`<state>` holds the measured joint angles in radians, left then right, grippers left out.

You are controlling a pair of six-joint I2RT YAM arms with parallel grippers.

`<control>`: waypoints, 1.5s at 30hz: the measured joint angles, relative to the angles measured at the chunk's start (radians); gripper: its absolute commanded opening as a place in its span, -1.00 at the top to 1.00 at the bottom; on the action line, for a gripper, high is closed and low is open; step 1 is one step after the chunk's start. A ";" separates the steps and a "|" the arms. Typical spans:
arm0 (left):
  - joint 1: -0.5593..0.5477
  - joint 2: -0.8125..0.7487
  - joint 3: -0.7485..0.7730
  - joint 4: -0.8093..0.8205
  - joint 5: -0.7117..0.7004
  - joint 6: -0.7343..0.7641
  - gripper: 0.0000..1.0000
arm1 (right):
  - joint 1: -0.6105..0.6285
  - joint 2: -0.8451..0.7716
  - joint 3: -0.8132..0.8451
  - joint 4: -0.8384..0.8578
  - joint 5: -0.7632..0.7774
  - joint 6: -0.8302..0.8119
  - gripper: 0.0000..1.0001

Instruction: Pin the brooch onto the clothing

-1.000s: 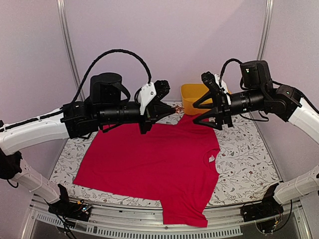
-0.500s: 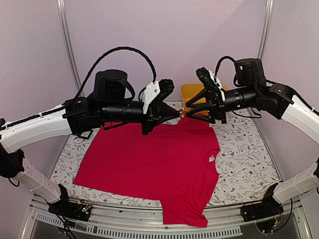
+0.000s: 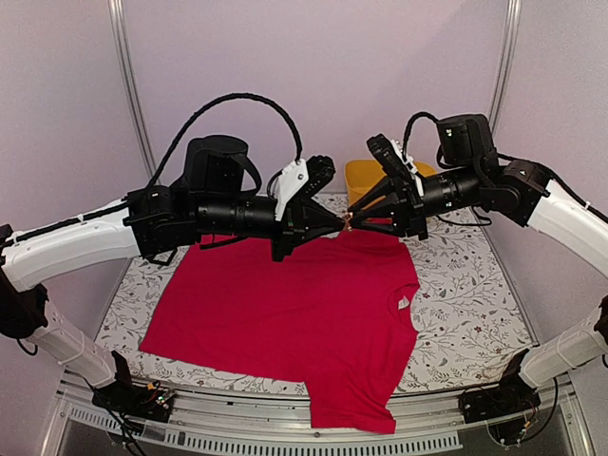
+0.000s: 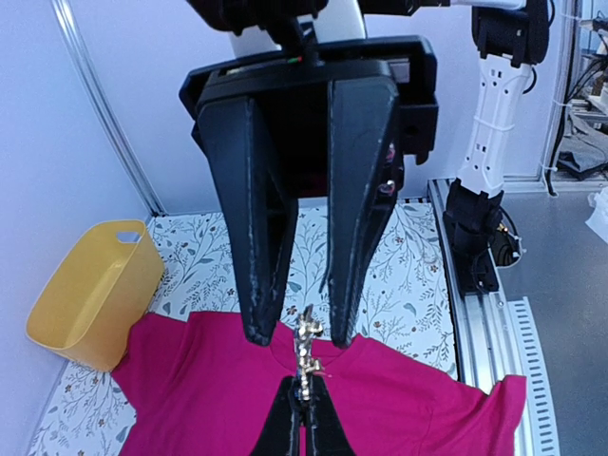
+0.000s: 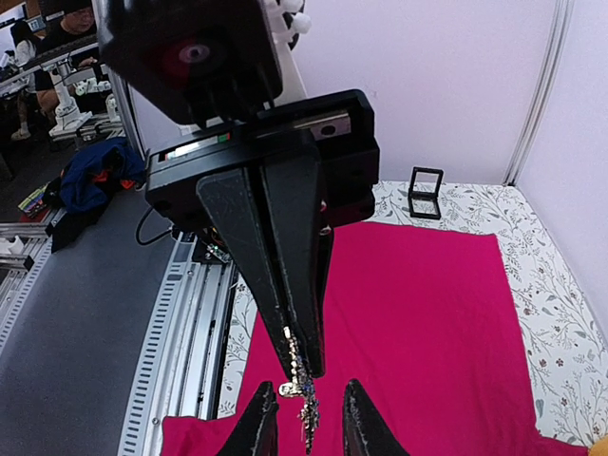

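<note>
The brooch (image 3: 348, 221), a tiny silvery cluster, hangs in mid-air above the far edge of the clothing (image 3: 285, 313), a red-pink T-shirt spread flat on the table. My left gripper (image 3: 339, 224) is shut on one end of the brooch. My right gripper (image 3: 354, 220) faces it tip to tip. In the right wrist view its fingers (image 5: 262, 418) stand on either side of the brooch (image 5: 306, 404), with a narrow gap on each side and no contact visible. The left gripper (image 5: 304, 366) reaches in from above in that view.
A yellow bin (image 3: 370, 180) stands at the back of the table, just behind the two grippers. A small black frame (image 5: 426, 193) sits on the floral tablecloth (image 3: 465, 304) beyond the shirt. A metal rail (image 3: 285, 442) runs along the near edge.
My right gripper moved left to meet the left gripper's tip, and its jaws narrowed around the brooch. The left arm shifted slightly right and kept its hold.
</note>
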<state>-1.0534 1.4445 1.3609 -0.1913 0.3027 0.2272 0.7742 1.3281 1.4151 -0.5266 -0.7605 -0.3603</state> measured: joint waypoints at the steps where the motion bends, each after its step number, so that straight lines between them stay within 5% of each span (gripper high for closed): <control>1: 0.000 0.000 0.000 -0.001 0.000 0.000 1.00 | 0.000 0.003 0.000 0.000 -0.001 0.000 0.52; 6: 0.000 0.000 0.000 -0.001 0.000 0.000 1.00 | 0.000 0.010 0.000 -0.005 0.001 0.001 0.73; 13: 0.002 0.000 0.000 0.000 -0.003 0.000 1.00 | 0.003 0.010 0.000 -0.011 0.005 0.002 0.58; 20: 0.002 0.000 0.000 0.000 -0.003 -0.001 1.00 | 0.003 0.010 0.000 -0.013 0.010 -0.001 0.84; 25: 0.002 0.000 0.000 0.006 0.000 -0.001 1.00 | 0.003 0.010 0.000 -0.018 0.015 0.002 0.75; 29: 0.002 0.000 0.000 0.008 0.003 -0.007 1.00 | 0.003 0.010 0.000 -0.020 0.022 0.000 1.00; 34: 0.004 0.000 0.000 0.011 0.004 -0.019 1.00 | 0.004 0.010 0.000 -0.019 0.025 0.000 1.00; 35: 0.005 0.000 -0.001 0.012 0.004 -0.020 0.93 | 0.004 0.010 0.000 -0.018 0.026 0.002 1.00; 38: 0.006 0.000 -0.002 0.016 0.003 -0.021 0.03 | 0.004 0.010 -0.002 -0.015 0.035 0.009 1.00; 39: 0.009 0.000 -0.003 0.016 0.001 -0.024 -0.09 | 0.004 0.009 -0.006 -0.007 0.048 0.015 1.00; 45: 0.023 -0.022 -0.098 0.114 -0.074 -0.056 -0.22 | -0.016 0.007 -0.049 0.013 0.124 0.079 1.00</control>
<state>-1.0306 1.4227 1.2629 -0.0776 0.2283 0.1707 0.7586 1.3350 1.3663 -0.5137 -0.6365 -0.2813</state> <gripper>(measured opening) 0.600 0.009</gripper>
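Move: The brooch is still clamped in my left fingertips, its free end sticking out about 2 cm to that hand's right. From my right hand, whose part-open fingers already straddle that end, the brooch lies roughly 1 cm left, level with it. The clothing's middle is some 33 cm below my right hand, about 8 cm left and 5 cm ahead; the yellow bin stands roughly 40 cm ahead, 15 cm right and 28 cm lower. I take the brooch over: my right fingers sink about 1 cm and close in small steps until they pinch its free end, while my left hand keeps still and holds. Then my left fingers open past halfway and ease some 2 cm forward and 1 cm down and leftward, off the brooch, as my right hand carries it forward and down roughly 2 cm, turning about 10 degrees clockwise. ##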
